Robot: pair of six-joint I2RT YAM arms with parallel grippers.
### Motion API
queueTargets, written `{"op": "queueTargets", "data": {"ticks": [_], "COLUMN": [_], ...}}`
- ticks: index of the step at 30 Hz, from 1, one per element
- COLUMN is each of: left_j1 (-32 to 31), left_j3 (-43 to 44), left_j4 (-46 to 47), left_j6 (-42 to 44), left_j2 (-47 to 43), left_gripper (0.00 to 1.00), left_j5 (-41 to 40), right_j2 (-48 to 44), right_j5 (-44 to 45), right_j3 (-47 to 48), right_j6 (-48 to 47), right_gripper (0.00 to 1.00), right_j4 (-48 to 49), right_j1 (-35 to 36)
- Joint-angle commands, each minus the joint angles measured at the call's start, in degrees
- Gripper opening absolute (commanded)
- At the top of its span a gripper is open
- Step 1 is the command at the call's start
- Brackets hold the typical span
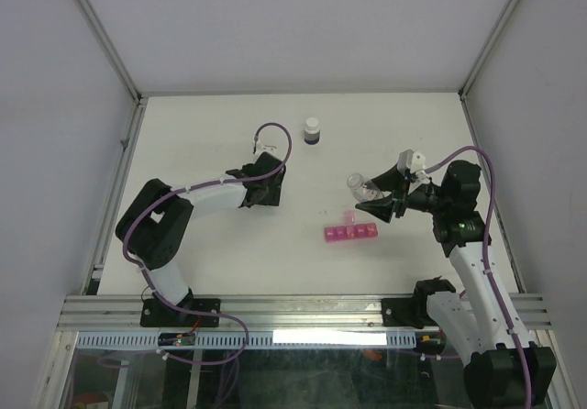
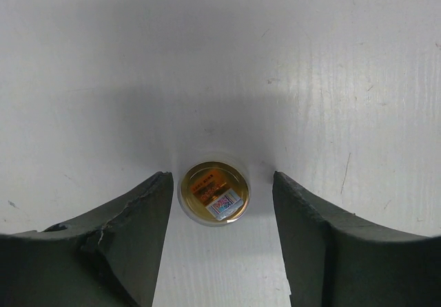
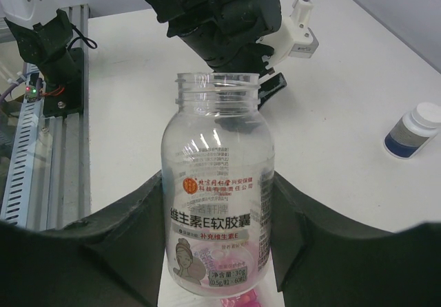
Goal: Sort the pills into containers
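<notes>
The pink pill-organizer strip lies on the white table in front of the right arm, one lid raised. A sliver of the strip shows at the bottom of the right wrist view. My right gripper is shut on a clear, uncapped vial with a printed label, held tilted well above the strip. My left gripper is open, pointing down at the table. An orange cap lies flat between its fingers, touching neither. I cannot make out single pills.
A dark bottle with a white cap stands upright at the back middle of the table. The left arm shows beyond the vial's mouth. Metal frame rails run along the table's near edge.
</notes>
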Motion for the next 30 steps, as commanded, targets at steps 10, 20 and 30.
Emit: {"op": "queueTargets", "data": {"ticks": [10,20,30], "left_j1": [0.72,0.71,0.67], "left_j3": [-1.12,-1.38,-13.06], "left_j4": [0.61,0.81,21.13], "left_j6": [-1.41,-1.4,-2.95], "left_j2": [-1.71,-3.8,-26.49], "left_gripper": [0.54,0.26,0.14], "left_j5": [4.22,4.19,27.12], "right_j2": [-0.15,-0.1,3.51], "right_j5": [-0.84,-1.36,-2.24], "right_j3": [0.69,0.49,4.17], "right_j6": [0.43,0.61,-14.9], "right_gripper": [0.0,0.0,0.0], "right_j4": [1.69,1.85,-11.57], "right_j1": [-0.75,-0.98,-0.42]}}
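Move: The cap of the clear jar lies on the table right between the left hand's open fingertips, at most a centimetre below the hand point. From that hand the open clear jar, held in the right fingers, is about 24 cm right, 12 cm back and 23 cm up; the pink pill strip about 24 cm right and 10 cm back; the white bottle some 18 cm ahead and 14 cm right. From the right hand the cap is about 12 cm ahead, 24 cm left and 24 cm below. The left hand stays low, easing back barely half a centimetre, while its fingers close from either side of the cap and pinch it by the rim. Keeping that grip, it then lifts the cap about 5 cm, speeding up as it goes, drawing a couple of centimetres back and to the right, and tilting the fingertips some 15 to 20 degrees rightward towards the open jar that the right hand goes on holding up. ##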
